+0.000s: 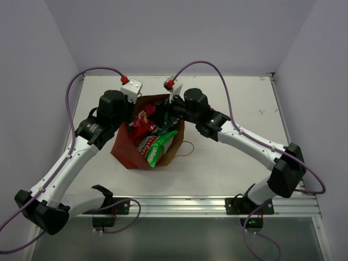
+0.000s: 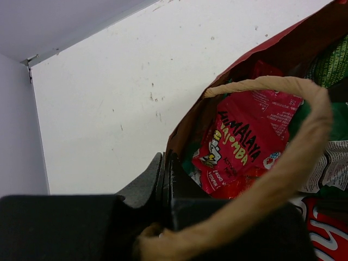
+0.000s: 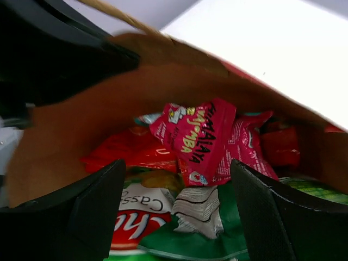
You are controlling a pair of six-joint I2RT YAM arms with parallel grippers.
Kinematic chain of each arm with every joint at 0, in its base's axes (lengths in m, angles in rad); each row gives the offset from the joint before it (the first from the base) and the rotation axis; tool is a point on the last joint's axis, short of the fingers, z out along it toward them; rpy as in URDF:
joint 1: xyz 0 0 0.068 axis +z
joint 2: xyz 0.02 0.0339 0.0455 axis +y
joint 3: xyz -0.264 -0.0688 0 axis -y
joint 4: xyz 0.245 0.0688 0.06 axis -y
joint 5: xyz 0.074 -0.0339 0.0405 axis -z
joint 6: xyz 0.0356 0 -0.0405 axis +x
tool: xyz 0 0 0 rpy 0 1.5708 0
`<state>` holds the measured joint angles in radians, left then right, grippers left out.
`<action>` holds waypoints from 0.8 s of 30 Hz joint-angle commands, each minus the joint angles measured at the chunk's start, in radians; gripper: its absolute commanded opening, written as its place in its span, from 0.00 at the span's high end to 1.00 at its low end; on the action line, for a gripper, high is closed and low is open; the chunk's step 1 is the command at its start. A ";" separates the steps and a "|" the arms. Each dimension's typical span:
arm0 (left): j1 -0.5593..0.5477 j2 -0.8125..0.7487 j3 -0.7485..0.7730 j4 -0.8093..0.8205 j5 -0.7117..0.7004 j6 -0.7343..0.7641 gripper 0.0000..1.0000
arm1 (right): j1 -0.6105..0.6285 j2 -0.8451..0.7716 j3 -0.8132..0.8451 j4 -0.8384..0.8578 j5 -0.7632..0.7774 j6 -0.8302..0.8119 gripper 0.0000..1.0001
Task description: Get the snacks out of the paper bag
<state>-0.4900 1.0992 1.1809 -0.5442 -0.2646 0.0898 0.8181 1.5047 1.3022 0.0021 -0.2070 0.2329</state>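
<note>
The reddish-brown paper bag (image 1: 126,154) stands mid-table, mouth open towards the arms. It holds several snacks: a red candy packet (image 3: 197,135), a green chip bag (image 3: 217,242) with a red logo (image 3: 133,225), and more red wrappers (image 3: 278,147). My left gripper (image 2: 166,163) is shut on the bag's rim (image 2: 182,128) at its left side. The twine handle (image 2: 307,136) loops across that view. My right gripper (image 3: 176,168) is open inside the bag's mouth, its fingers on either side of the red candy packet and the chip bag, touching neither. The green chip bag also shows in the top view (image 1: 161,144).
The bag's other twine handle (image 1: 188,148) lies on the white table (image 1: 239,103) to the bag's right. Purple walls close in the table at the back and sides. A metal rail (image 1: 217,204) runs along the near edge.
</note>
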 commanded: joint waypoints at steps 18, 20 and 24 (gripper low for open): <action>0.007 -0.058 0.062 0.139 0.097 -0.033 1.00 | 0.003 0.308 0.166 0.001 0.001 0.089 0.23; 0.007 -0.059 0.062 0.139 0.105 -0.032 1.00 | 0.003 0.321 0.175 0.001 -0.006 0.089 0.27; 0.008 -0.064 0.060 0.139 0.100 -0.030 1.00 | 0.003 0.324 0.177 0.004 -0.017 0.080 0.58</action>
<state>-0.4843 1.0916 1.1809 -0.5583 -0.1894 0.0704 0.8200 1.8175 1.4422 -0.0021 -0.2100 0.3107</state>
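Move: From the right gripper, open over the paper bag's mouth, the pink snack packet lies about 5 cm ahead, 6 cm to its left and 11 cm below. The dark green packet is roughly 2 cm ahead, 3 cm to the right and 13 cm down; the green-and-red packet sits some 7 cm back, level sideways and 13 cm down. From the left gripper, the pink packet is about 3 cm ahead, 6 cm to the right and 7 cm below. Sink the open right gripper about 9 cm into the paper bag, most of it straight away, easing some 4 cm forward and 5 cm left towards the pink packet as the fingers tip about 10 degrees further down. At the bottom, start closing the fingers around the packet, leaving them roughly half open. Keep the left gripper shut on the bag's left rim, letting it drift barely a centimetre right. ##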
